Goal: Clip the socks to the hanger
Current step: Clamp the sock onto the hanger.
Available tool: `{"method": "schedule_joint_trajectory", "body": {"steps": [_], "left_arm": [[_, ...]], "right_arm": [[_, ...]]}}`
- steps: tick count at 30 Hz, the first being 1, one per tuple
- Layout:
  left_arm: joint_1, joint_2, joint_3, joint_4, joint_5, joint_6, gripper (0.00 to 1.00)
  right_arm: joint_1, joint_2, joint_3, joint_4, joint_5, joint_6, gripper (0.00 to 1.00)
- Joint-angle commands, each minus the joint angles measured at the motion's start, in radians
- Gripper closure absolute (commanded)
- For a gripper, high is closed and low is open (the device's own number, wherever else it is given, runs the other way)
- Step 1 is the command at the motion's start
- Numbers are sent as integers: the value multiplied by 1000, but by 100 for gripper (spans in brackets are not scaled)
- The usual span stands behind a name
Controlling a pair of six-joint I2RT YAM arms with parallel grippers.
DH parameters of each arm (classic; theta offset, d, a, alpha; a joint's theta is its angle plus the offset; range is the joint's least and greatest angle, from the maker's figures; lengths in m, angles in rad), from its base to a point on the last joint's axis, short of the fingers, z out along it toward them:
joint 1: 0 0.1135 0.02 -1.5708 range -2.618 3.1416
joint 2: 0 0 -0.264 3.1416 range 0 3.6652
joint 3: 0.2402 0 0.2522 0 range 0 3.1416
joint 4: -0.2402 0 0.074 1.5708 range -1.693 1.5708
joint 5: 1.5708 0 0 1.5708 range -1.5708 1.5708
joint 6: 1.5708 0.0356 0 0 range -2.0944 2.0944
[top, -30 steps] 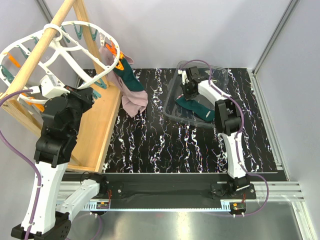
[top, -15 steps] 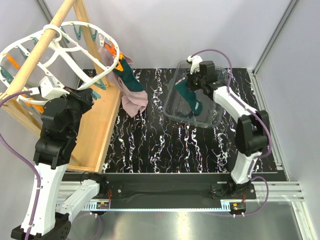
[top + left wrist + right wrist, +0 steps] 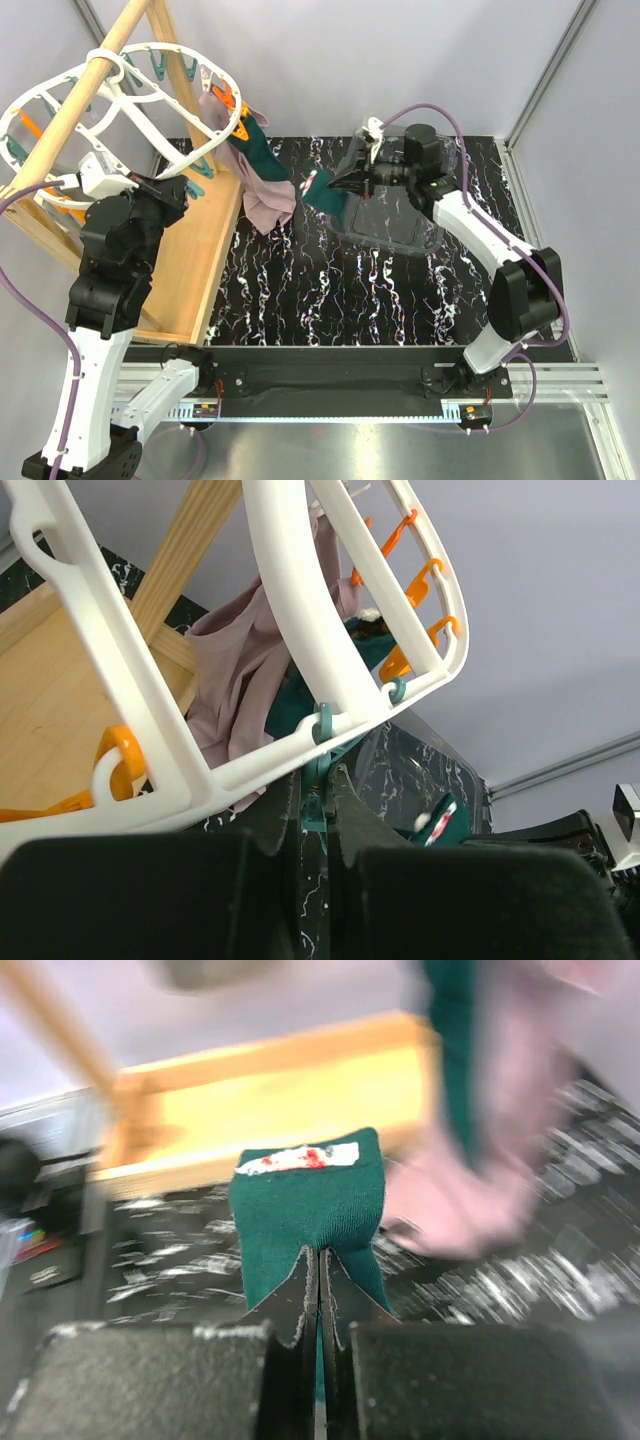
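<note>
My right gripper (image 3: 352, 183) (image 3: 320, 1260) is shut on a dark teal sock (image 3: 322, 190) (image 3: 308, 1200) with a red-and-white figure and holds it in the air left of the clear bin. This sock also shows in the left wrist view (image 3: 445, 825). A second teal sock (image 3: 256, 152) hangs from the white oval hanger (image 3: 135, 100) (image 3: 300, 630) beside a mauve cloth (image 3: 268, 205). My left gripper (image 3: 178, 190) (image 3: 318, 805) is shut on a teal peg (image 3: 318, 735) hanging from the hanger's rim.
A clear plastic bin (image 3: 405, 225) stands at the back right. The hanger hangs on a wooden pole frame (image 3: 75, 95) with a wooden base board (image 3: 195, 260). Orange pegs (image 3: 400, 540) dangle from the hanger's rim. Grey walls close in the table.
My right gripper has lifted the sock out of the clear bin and carried it left toward the hanger. The left arm has not moved.
</note>
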State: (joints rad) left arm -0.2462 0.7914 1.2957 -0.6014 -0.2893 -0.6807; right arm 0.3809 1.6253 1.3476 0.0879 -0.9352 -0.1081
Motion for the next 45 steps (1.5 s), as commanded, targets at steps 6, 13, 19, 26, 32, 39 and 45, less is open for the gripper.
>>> {"method": "schedule_joint_trajectory", "body": {"steps": [6,13,19,26,32,39,45], "left_arm": [[-5,5,17,-63,141,-49,100],[-7,8,5,-55,167,-71,100],[-7,3,-7,-44,183,-80,100],[-7,0,-18,-43,180,-82,100],[-5,-7,-21,-46,176,-82,100],[-7,-1,-21,-49,179,-83,100],[-7,3,-26,-46,185,-86,100]], "right_arm": [[208,113,113,350,-249,274,100],[294,286,263,749,-154,720,100],[315,358,327,811,-136,834,100],[355,407,383,816,-123,863,100],[377,424,410,832,-119,890,100],[388,430,423,854,-111,917,100],[392,452,455,863,-113,946,100]]}}
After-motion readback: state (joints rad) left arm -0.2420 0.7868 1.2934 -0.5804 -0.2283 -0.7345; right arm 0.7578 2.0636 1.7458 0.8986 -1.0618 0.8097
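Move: Up and to the left, the teal clip in the left hand's fingers lies about 27 cm left, 15 cm back and 14 cm above the right hand, which already holds the green sock. The next free teal clip is some 4 cm farther out and 2 cm right of it; the nearest orange clip is about 10 cm farther out and 8 cm right of it. The plastic box lies 15 cm ahead, 14 cm right and 26 cm below the right hand. From the left hand, the held teal clip is right at the fingertips, about 1 cm ahead and 1 cm lower. Swinging the sock in from the box side, the right hand sweeps quickly left and back, then rises leftward and eases in below the held teal clip, about 18 cm left, 11 back and 8 up in all. Its shut fingers keep the pinch while turning some 30 degrees counter-clockwise and tipping upward; the left hand keeps squeezing the clip on the hanger, nearly still. ##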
